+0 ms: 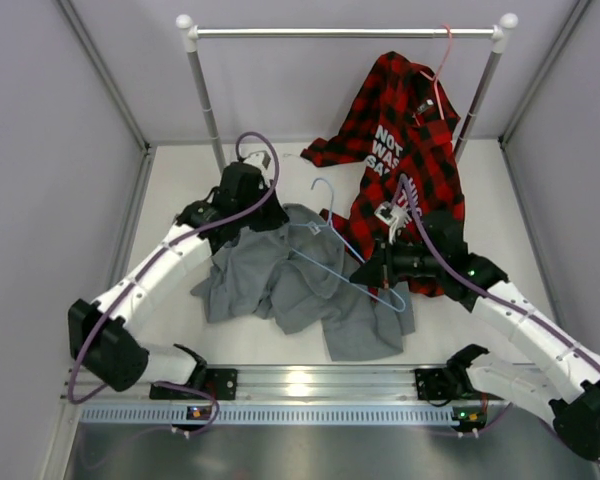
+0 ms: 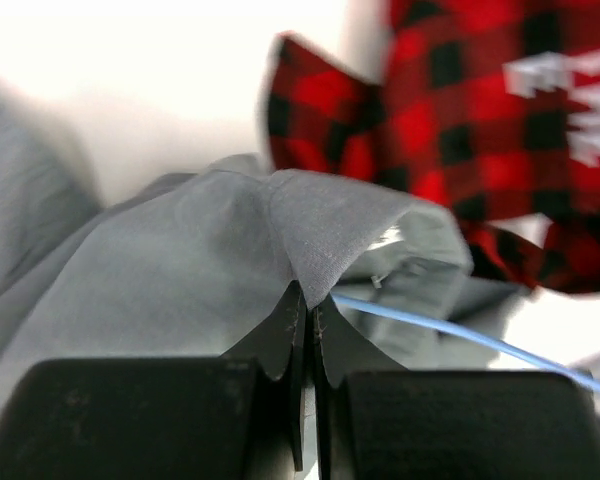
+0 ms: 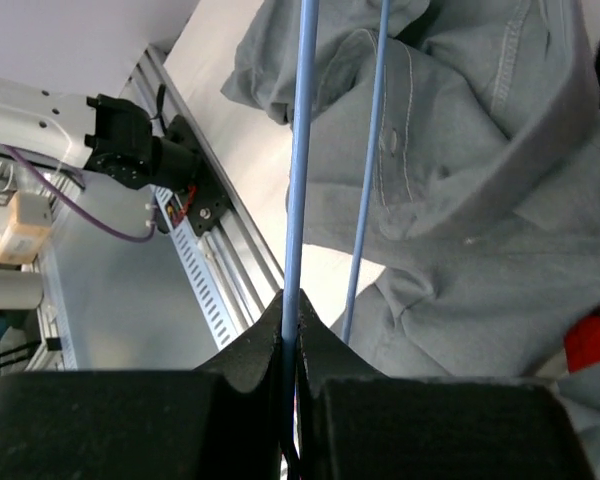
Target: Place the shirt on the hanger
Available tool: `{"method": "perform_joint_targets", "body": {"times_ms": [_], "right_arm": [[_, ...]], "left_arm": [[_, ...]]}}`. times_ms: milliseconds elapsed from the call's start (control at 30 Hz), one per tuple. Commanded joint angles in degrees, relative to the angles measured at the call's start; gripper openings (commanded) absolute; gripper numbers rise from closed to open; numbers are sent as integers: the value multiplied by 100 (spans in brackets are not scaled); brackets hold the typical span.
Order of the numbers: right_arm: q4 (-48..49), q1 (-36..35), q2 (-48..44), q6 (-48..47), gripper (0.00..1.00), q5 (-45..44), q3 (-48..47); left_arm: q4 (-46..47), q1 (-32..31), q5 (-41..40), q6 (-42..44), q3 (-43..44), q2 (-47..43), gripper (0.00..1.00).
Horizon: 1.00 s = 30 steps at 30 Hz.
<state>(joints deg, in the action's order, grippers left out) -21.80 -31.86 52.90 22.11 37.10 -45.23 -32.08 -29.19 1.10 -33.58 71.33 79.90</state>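
The grey shirt (image 1: 300, 285) lies crumpled in the middle of the table. My left gripper (image 1: 272, 213) is at its back edge, shut on a fold of the grey fabric (image 2: 320, 225), which peaks up from the pinch (image 2: 308, 297). The light-blue hanger (image 1: 340, 255) lies across the shirt, hook toward the back. My right gripper (image 1: 365, 273) is shut on the hanger's wire (image 3: 298, 180) near its right corner, jaws (image 3: 290, 305) closed tight round it. A second blue wire (image 3: 365, 170) of the hanger runs beside it over the shirt (image 3: 480, 200).
A red-and-black plaid shirt (image 1: 410, 150) hangs on a pink hanger (image 1: 442, 60) from the rail (image 1: 345, 32) at the back right, its tail reaching the table next to my right arm. The rail's left post (image 1: 205, 95) stands behind my left gripper.
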Motion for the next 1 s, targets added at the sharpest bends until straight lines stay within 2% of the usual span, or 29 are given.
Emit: {"method": "perform_joint_targets", "body": {"times_ms": [0, 100, 200, 233, 333, 400, 433, 467, 567, 633, 700, 800, 833, 967], "right_arm": [[1806, -154, 176, 319, 0, 735, 128], [2530, -294, 492, 408, 0, 1193, 199], [3338, -496, 607, 496, 0, 1168, 418], [3897, -514, 555, 644, 0, 1002, 532], [4490, -576, 283, 848, 0, 371, 954], [4614, -760, 168, 769, 0, -78, 1042], [4589, -865, 133, 708, 0, -568, 1043], [4493, -1040, 185, 620, 0, -633, 947], [4430, -1234, 606, 453, 0, -56, 587], [4588, -1305, 642, 496, 0, 26, 603], [4807, -1437, 528, 505, 0, -272, 700], [4966, -1691, 318, 443, 0, -868, 805], [4905, -1753, 221, 513, 0, -1681, 806], [4449, -1850, 71, 934, 0, -3162, 691]], "left_arm": [[632, -480, 680, 640, 56, -650, 0], [624, -1096, 716, 1010, 39, -914, 0], [580, -1440, 619, 977, -22, -1274, 0], [553, -1493, 584, 924, -57, -1492, 0], [510, -1607, 549, 713, -102, -1862, 0], [518, -1730, 575, 582, -32, -2021, 0], [509, -1809, 549, 546, 12, -2126, 0], [509, -1957, 488, 537, 73, -2162, 0], [247, -2064, 198, 633, 468, -2154, 0], [-453, -2073, -609, 783, 941, -1988, 0], [-703, -2073, -874, 966, 1093, -1961, 0], [-818, -2073, -525, 1099, 1208, -1961, 0], [-800, -2073, -245, 1056, 1217, -1961, 0], [-800, -2318, -206, 871, 1190, -2013, 0]]}}
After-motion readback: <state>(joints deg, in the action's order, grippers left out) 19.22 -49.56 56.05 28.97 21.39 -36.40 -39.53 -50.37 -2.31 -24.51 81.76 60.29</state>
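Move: Just right of the left hand, which pinches the grey shirt's collar, the hanger's neck lies about 9 cm off, level with it front to back and near its height; the shirt's body spreads some 9 cm back and 15 cm below. From the right hand, already gripping the hanger, the collar is roughly 13 cm ahead and 14 cm left at similar height; the plaid shirt's middle is about 21 cm ahead, 10 cm right and 10 cm lower. Lifting the pinched collar, the left hand rises about 17 cm while drawing 13 cm back and a little right, its wrist turning clockwise and its fingers tipping up. The right hand keeps the wire pinched and carries the hanger about 8 cm left towards the collar, then also climbs some 5 cm as its fingertips tilt upward. ##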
